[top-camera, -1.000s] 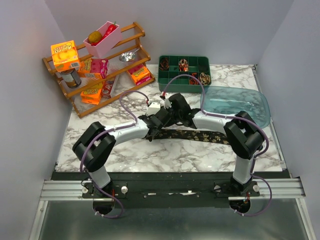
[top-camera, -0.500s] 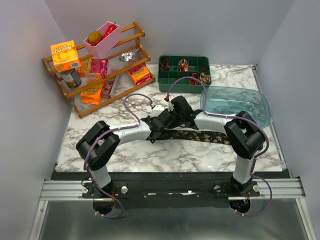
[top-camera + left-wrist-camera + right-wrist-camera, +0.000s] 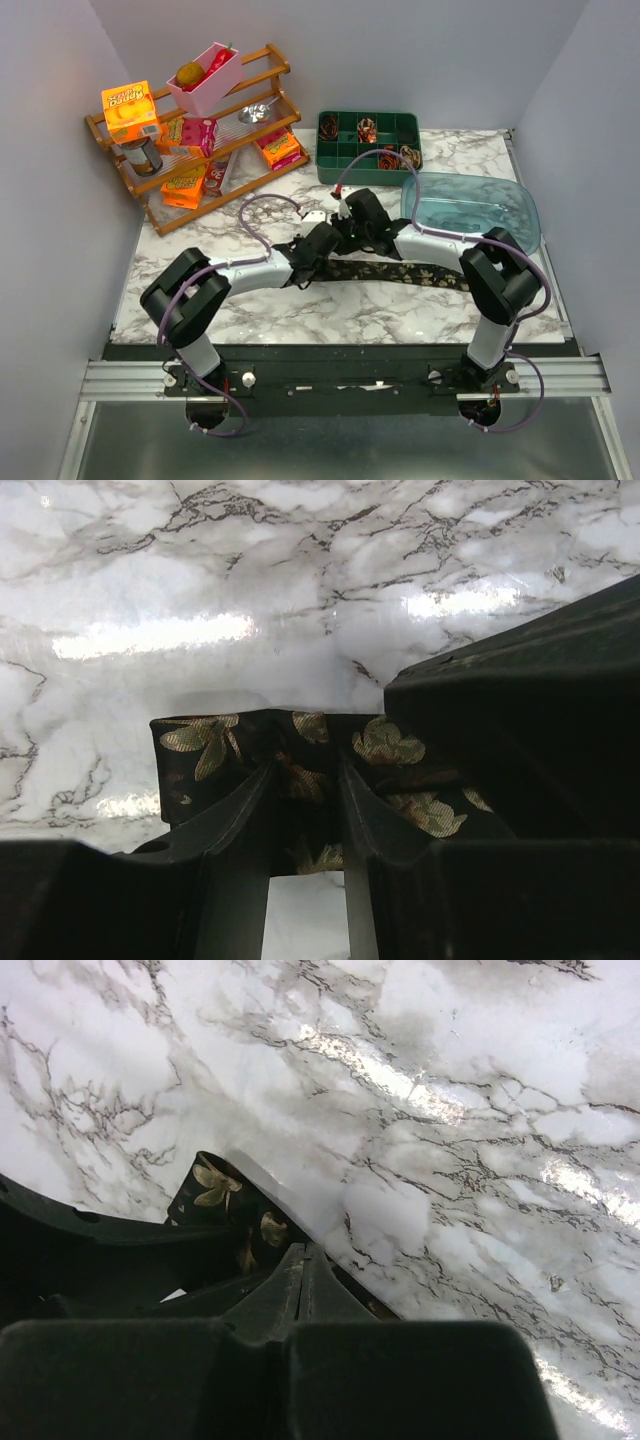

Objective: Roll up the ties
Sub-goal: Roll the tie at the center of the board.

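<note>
A dark tie (image 3: 400, 272) with gold flowers lies flat across the middle of the marble table. Both grippers meet over its left end. In the left wrist view my left gripper (image 3: 305, 767) stands open, its fingers astride the tie's folded end (image 3: 200, 745). The black body of the right gripper (image 3: 520, 700) is close on the right. My right gripper (image 3: 303, 1252) is shut, its tips down at the edge of the tie (image 3: 215, 1195); whether fabric is pinched does not show. Small coiled ties (image 3: 366, 128) sit in a green tray.
The green compartment tray (image 3: 335, 165) stands at the back centre. A clear blue-green bin (image 3: 470, 210) is at the back right, close to the right arm. A wooden rack (image 3: 200, 140) with boxes, a can and a pink tub fills the back left.
My left gripper's jaws have come apart over the tie's end. The left arm's elbow has swung outward to the left, and both wrists have shifted slightly right.
</note>
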Motion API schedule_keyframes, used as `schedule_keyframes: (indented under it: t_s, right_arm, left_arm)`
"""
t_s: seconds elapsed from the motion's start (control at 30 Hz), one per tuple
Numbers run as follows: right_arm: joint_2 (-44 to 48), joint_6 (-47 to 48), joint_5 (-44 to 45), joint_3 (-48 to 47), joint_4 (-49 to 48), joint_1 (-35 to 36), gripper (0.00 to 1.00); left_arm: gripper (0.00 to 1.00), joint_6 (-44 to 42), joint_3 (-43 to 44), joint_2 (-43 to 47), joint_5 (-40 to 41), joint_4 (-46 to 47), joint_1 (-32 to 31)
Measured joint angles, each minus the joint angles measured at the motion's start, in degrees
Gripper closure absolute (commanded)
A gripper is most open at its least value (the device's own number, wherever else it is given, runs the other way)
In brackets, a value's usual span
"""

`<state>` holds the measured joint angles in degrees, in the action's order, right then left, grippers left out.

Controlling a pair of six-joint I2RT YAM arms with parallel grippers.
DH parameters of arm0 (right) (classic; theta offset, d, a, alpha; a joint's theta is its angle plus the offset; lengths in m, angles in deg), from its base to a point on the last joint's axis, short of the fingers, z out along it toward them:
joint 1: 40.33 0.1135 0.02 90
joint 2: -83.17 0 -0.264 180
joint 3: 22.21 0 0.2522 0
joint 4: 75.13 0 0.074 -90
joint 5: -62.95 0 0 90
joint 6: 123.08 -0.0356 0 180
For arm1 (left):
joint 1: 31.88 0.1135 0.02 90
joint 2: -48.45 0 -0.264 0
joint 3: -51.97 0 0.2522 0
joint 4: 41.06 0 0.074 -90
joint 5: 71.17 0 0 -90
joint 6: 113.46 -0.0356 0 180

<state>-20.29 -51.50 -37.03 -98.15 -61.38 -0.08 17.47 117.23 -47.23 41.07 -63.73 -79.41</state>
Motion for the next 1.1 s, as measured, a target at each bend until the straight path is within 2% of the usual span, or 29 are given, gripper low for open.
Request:
schedule_keyframes:
  t_s: [0.03, 0.17, 0.27, 0.67, 0.87, 1.1]
  right_arm:
    - [0.46, 0.00, -0.07, 0.20, 0.00, 0.00, 0.99]
    - [2.71, 0.00, -1.14, 1.25, -0.37, 0.00, 0.99]
    - [4.59, 0.00, -2.73, 2.19, -1.09, 0.00, 0.99]
    - [5.81, -1.33, -13.75, 3.85, -8.00, -0.02, 0.99]
    - [4.87, -1.77, -16.52, 3.82, -9.62, 0.24, 0.99]
    - [0.09, -1.79, -17.77, 3.19, -9.77, 1.60, 0.99]
  left_arm:
    - [0.56, 0.07, -0.59, 0.68, -0.33, 0.24, 0.07]
    - [0.36, 0.11, -3.50, 5.03, -1.44, 0.55, 0.20]
    - [0.32, 0.07, -5.31, 9.14, -2.12, 1.27, 0.37]
    - [0.31, 0.11, -10.69, 19.19, -7.69, 5.31, 4.83]
    - [0.23, 0.33, -15.02, 24.63, -13.31, 6.60, 12.96]
    - [0.20, 1.46, -20.59, 25.90, -23.89, 11.32, 21.64]
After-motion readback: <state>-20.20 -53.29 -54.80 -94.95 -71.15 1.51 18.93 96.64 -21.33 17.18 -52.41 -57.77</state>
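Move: The tie's folded left end lies under the left hand, its middle some 2 cm to the left, about 1 cm back and 1 cm below; from the right hand it is about 6 cm left, 4 cm back and 4 cm down. The tie's flat rest runs rightward, its middle about 16 cm right of the left hand and 1 cm back. The green tray stands roughly 26 cm ahead and 10 cm right of the left hand. The tie's folded end is let go as the left hand lifts off it by about 6 cm, then swings some 8 cm left to just outside that end, opening wide and rolling so its fingers point more to the right, and finally sinking slightly. The right hand, fingers kept shut, rises, moves back and left about 4 cm each way, then sinks towards the fold. ##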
